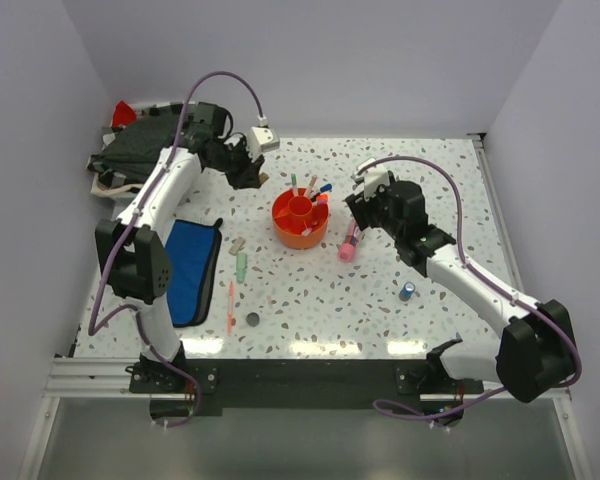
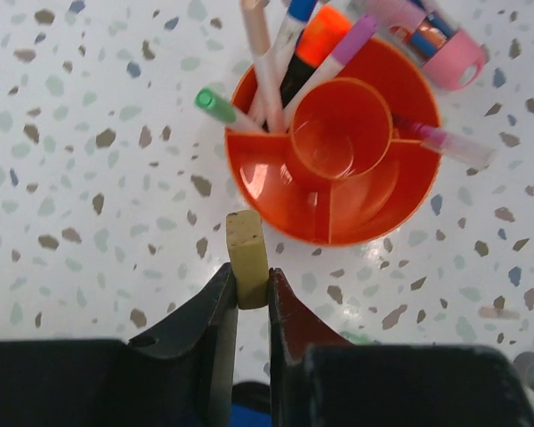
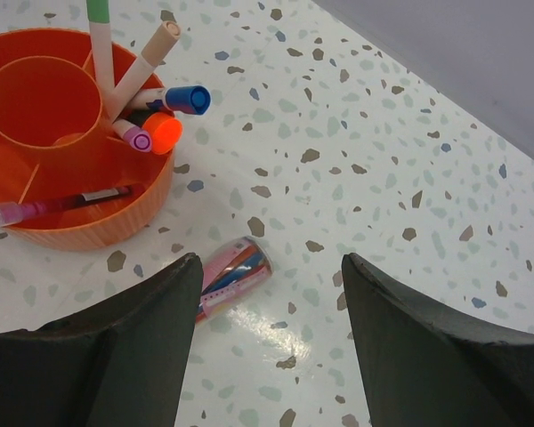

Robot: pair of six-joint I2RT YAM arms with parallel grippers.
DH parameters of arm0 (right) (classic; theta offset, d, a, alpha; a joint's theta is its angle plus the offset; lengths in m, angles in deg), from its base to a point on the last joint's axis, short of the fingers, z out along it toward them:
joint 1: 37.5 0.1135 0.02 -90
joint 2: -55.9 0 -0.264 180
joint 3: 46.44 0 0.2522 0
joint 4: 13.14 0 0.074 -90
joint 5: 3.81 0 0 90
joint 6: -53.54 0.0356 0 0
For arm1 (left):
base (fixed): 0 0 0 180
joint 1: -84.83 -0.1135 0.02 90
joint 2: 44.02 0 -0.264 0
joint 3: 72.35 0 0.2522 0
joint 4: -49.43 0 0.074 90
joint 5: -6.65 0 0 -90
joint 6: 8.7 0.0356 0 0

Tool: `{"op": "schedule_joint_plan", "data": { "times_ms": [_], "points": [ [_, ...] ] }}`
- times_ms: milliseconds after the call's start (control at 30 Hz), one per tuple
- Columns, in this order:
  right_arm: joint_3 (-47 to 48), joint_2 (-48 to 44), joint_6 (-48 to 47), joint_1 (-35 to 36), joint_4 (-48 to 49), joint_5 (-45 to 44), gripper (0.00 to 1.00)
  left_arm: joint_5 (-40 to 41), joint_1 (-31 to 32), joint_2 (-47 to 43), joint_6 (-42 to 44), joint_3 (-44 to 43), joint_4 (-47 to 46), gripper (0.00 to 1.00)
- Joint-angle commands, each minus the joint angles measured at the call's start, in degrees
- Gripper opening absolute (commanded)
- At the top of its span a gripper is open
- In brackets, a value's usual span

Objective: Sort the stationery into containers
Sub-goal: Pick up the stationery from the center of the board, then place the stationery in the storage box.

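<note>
My left gripper [image 2: 247, 283] is shut on a small pale-yellow eraser [image 2: 246, 253], held above the table just short of the round orange organiser [image 2: 338, 209]. In the top view this gripper [image 1: 248, 175] is left of and behind the organiser [image 1: 300, 236]. Several pens and an orange highlighter [image 2: 316, 40] stand in the organiser. My right gripper [image 3: 271, 267] is open and empty, over the fat pink tube [image 3: 236, 271], which lies on the table right of the organiser [image 3: 71, 227]. From above, the tube [image 1: 348, 246] lies below that gripper [image 1: 360, 215].
A flat blue pouch [image 1: 190, 268] lies at the left. A green marker [image 1: 241, 265], an orange pen [image 1: 230, 305], a small eraser [image 1: 237, 245] and a dark disc [image 1: 253, 320] lie near it. A small blue cylinder [image 1: 408, 291] is at the right. A white tray of dark cloth [image 1: 135, 155] sits back left.
</note>
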Motion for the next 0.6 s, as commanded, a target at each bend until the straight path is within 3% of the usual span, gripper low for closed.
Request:
{"op": "schedule_joint_plan", "data": {
  "times_ms": [0, 367, 567],
  "points": [
    [3.22, -0.53, -1.21, -0.29, 1.72, -0.45, 0.68, -10.93, 2.1, 2.75, -0.95, -3.28, -1.55, 0.15],
    [1.99, -1.32, -1.21, -0.81, 1.55, -0.54, 0.68, -12.17, 3.69, 6.97, -3.67, -0.65, -3.83, 0.15],
    [1.64, -1.84, -1.56, -1.08, 1.46, -0.72, 0.68, -9.63, 4.48, 8.21, -6.3, -0.12, -5.58, 0.27]
  ]
}}
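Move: The orange container's middle lies about 10 cm to the right of the left hand, some 3 cm nearer the base and 13 cm below. The markers in its far side are about 14 cm right and 1 cm ahead. A small pale block lies about 8 cm left and 8 cm back, on the table some 18 cm down. From the right hand the container is about 15 cm left and 5 cm ahead, some 13 cm lower. Still pinching the yellow block in its fingertips, the left hand carries it right towards the orange container, some 5 cm and fastest at first, then sinks about 4 cm towards the container's left compartment while drifting slightly back. The wrist turns about ten degrees on the way, and the grip only begins to slacken at the end. ##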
